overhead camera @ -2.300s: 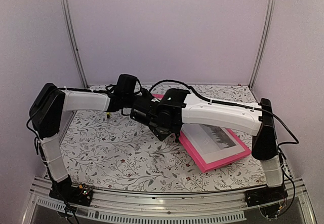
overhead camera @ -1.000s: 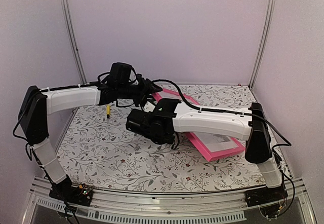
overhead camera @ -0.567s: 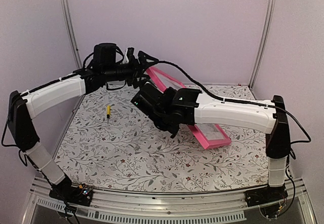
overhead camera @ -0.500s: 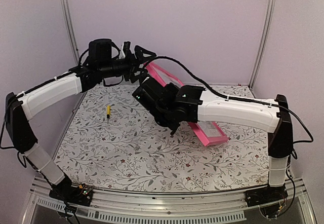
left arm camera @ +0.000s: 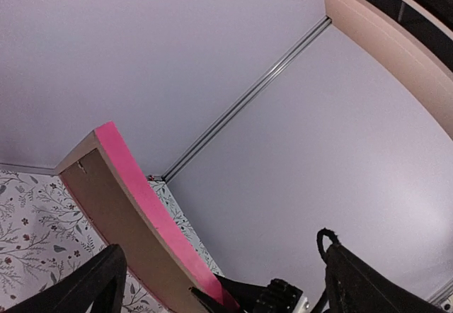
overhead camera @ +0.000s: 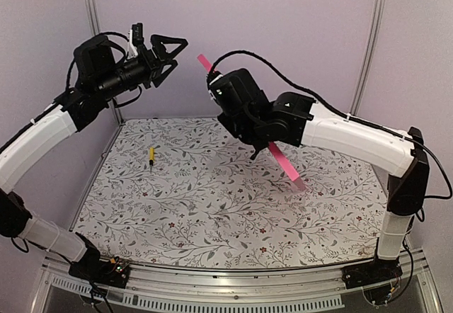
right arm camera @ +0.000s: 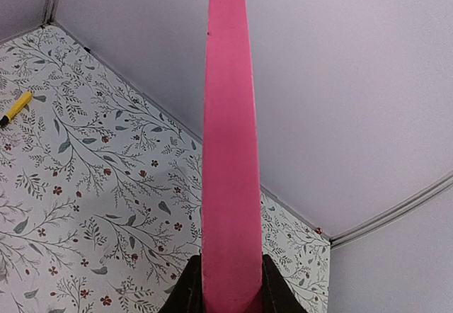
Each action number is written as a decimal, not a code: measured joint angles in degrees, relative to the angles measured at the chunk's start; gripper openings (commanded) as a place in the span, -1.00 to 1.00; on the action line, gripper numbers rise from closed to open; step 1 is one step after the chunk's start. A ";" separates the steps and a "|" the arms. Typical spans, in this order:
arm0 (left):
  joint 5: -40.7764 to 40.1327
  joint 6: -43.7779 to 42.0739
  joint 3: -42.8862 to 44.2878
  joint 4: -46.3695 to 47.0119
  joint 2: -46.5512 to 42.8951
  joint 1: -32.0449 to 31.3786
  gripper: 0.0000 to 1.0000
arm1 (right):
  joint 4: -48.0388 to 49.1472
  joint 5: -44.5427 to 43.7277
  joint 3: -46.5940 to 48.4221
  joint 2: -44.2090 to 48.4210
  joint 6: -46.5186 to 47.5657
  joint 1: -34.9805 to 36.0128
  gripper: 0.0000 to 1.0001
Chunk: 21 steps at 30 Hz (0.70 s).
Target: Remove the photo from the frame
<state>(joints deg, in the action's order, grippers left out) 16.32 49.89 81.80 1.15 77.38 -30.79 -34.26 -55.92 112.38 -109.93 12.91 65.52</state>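
Observation:
My right gripper [overhead camera: 260, 143] is shut on the pink frame [overhead camera: 287, 164] and holds it in the air, tilted steeply and edge-on to the top camera. In the right wrist view the pink edge [right arm camera: 230, 150] rises straight up from between my right gripper's [right arm camera: 230, 295] black fingers [right arm camera: 185, 293]. My left gripper [overhead camera: 160, 38] is open and empty, raised high at the back left, apart from the frame's top corner. The left wrist view shows the frame's pink edge [left arm camera: 141, 185] and its brown backing board [left arm camera: 106, 214] between my left gripper's [left arm camera: 221, 256] spread fingers. The photo is hidden.
A small yellow tool [overhead camera: 151, 155] lies on the flowered table cloth [overhead camera: 184, 207] at the back left; it also shows in the right wrist view [right arm camera: 14, 107]. Pale walls and metal posts [overhead camera: 367, 44] close in the back and sides.
My right gripper has lifted the frame off the table and turned it up on edge. My left gripper has risen up and to the left and now stands clear of the frame's top corner.

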 measured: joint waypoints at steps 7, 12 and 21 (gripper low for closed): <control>-2.47 -0.44 -4.28 0.22 -1.84 0.00 0.99 | 1.33 4.85 2.23 5.38 -2.19 -1.38 -1.00; -3.43 -0.42 -5.86 0.22 -1.84 0.07 0.99 | 1.20 11.93 1.75 8.55 -7.04 -3.91 -1.00; -3.48 -0.33 -9.22 -0.17 -1.16 0.92 0.99 | 2.82 38.05 -7.87 17.20 -23.67 -18.29 -1.00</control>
<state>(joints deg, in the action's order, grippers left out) 12.84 49.56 72.58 0.97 76.23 -29.87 -31.44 -17.87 104.51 -92.73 -10.76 47.22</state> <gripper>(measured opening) 0.994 0.209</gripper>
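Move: My right hand already grips the frame by one long edge, high in the air. The frame's middle is about 14 cm ahead of that hand, roughly in line with it and 7 cm lower. The table middle is some 38 cm straight below, and the yellow screwdriver lies there about 10 cm ahead and 31 cm left. From my empty left hand the frame's middle is about 12 cm ahead, 16 cm right and 20 cm below. I roll my right hand about 40 degrees, its left side rising, with the frame's long edge still pinched between the fingers. It first lifts about 7 cm, then carries the frame right by a similar amount, easing forward and tipping the fingers slightly down. My left hand, fingers staying wide open and touching nothing, sinks about 7 cm. ##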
